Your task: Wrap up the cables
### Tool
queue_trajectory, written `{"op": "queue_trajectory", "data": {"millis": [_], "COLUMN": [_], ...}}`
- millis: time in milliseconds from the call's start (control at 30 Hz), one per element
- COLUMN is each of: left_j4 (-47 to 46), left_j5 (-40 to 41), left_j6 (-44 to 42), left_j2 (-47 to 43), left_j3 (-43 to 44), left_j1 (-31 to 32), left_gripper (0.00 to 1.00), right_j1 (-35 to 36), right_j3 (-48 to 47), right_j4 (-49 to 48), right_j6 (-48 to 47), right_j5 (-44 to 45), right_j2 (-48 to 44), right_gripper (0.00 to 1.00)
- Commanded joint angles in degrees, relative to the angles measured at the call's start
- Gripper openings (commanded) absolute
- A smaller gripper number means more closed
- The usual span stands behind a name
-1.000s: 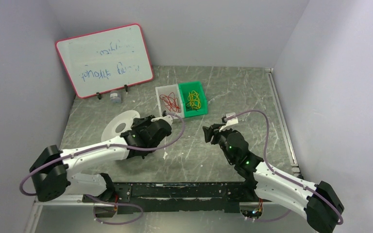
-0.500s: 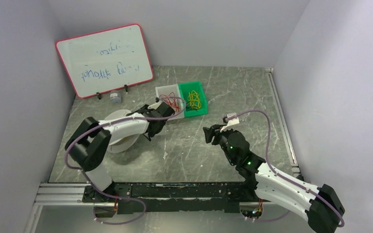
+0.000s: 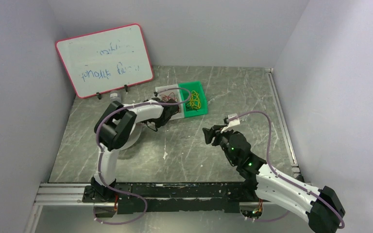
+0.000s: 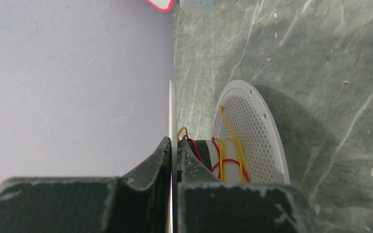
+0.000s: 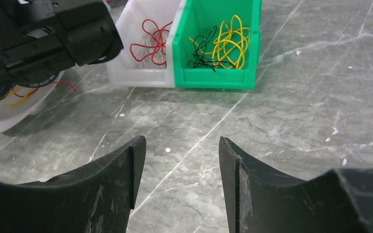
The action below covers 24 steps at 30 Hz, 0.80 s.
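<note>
In the left wrist view, red and yellow cables [image 4: 226, 160] are wound round the hub of a white spool [image 4: 257, 131]. My left gripper [image 4: 173, 145] is shut on the spool's thin near flange, which stands edge-on between the jaws. From above, the left gripper [image 3: 151, 122] sits just left of the bins, with the spool [image 3: 130, 138] partly hidden under the arm. Loose red cables [image 5: 150, 46] lie in a white bin and yellow cables [image 5: 226, 41] in a green bin. My right gripper [image 5: 182, 145] hovers open over bare table, holding nothing.
The white bin [image 3: 166, 92] and green bin [image 3: 197, 87] stand side by side at the table's middle back. A whiteboard [image 3: 104, 60] leans on the back left wall, with a small jar [image 3: 115, 97] in front of it. Walls close in both sides.
The left arm has folded up and swung its wrist toward the bins, lowering its gripper. The right gripper has hardly moved and stays open.
</note>
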State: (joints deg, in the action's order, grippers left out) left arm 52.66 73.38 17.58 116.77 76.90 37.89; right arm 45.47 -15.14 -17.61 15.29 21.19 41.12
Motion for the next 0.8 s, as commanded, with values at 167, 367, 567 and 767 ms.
{"op": "queue_trajectory", "data": {"millis": [167,367,567,767], "left_j4": [27.8,27.8,27.8,27.2], "left_j5": [5.5,5.0,4.3,3.7], "left_j6": [31.8,33.0,34.9,34.4], "left_j2": [10.5,11.7,12.5,13.0], "left_j3": [7.6,7.5,7.6,8.3], "left_j1": [0.2,0.2,0.2,0.3], "left_gripper": [0.17,0.21,0.39,0.56], "right_j1": [-0.2,-0.3,-0.3,-0.3], "right_j3": [1.7,1.8,1.9,1.9], "right_j4": [-2.0,-2.5,-2.8,-3.1], "right_j6": [0.1,0.2,0.0,-0.1], "right_j5": [-1.7,-2.7,-3.6,-4.1], "right_j2": [0.2,1.2,1.9,2.3], "right_gripper": [0.61,0.61,0.61,0.62]}}
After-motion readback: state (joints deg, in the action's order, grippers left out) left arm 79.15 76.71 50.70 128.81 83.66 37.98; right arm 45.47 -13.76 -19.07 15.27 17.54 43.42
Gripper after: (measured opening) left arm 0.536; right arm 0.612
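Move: The left hand pinches the rim of the cable spool's upper flange, with the spool still tilted. The spool's middle lies about 6 cm back from this hand, 4 cm to its left and 5 cm below. The jar stands some 9 cm ahead and 3 cm left. The white tray is about 24 cm right and 5 cm ahead, with the green tray 11 cm farther right, level with it. From the right hand the spool lies roughly 42 cm left and 2 cm ahead, 11 cm below. Down and back, drifting slightly left, the left hand eases the gripped spool the last 3 cm or so onto the table, its wrist turning barely 10 degrees counter-clockwise. The descent is mostly over early; then the hand almost stops while the fingers spread from nearly shut to about half open, letting go of the upper flange, which stays between them. ##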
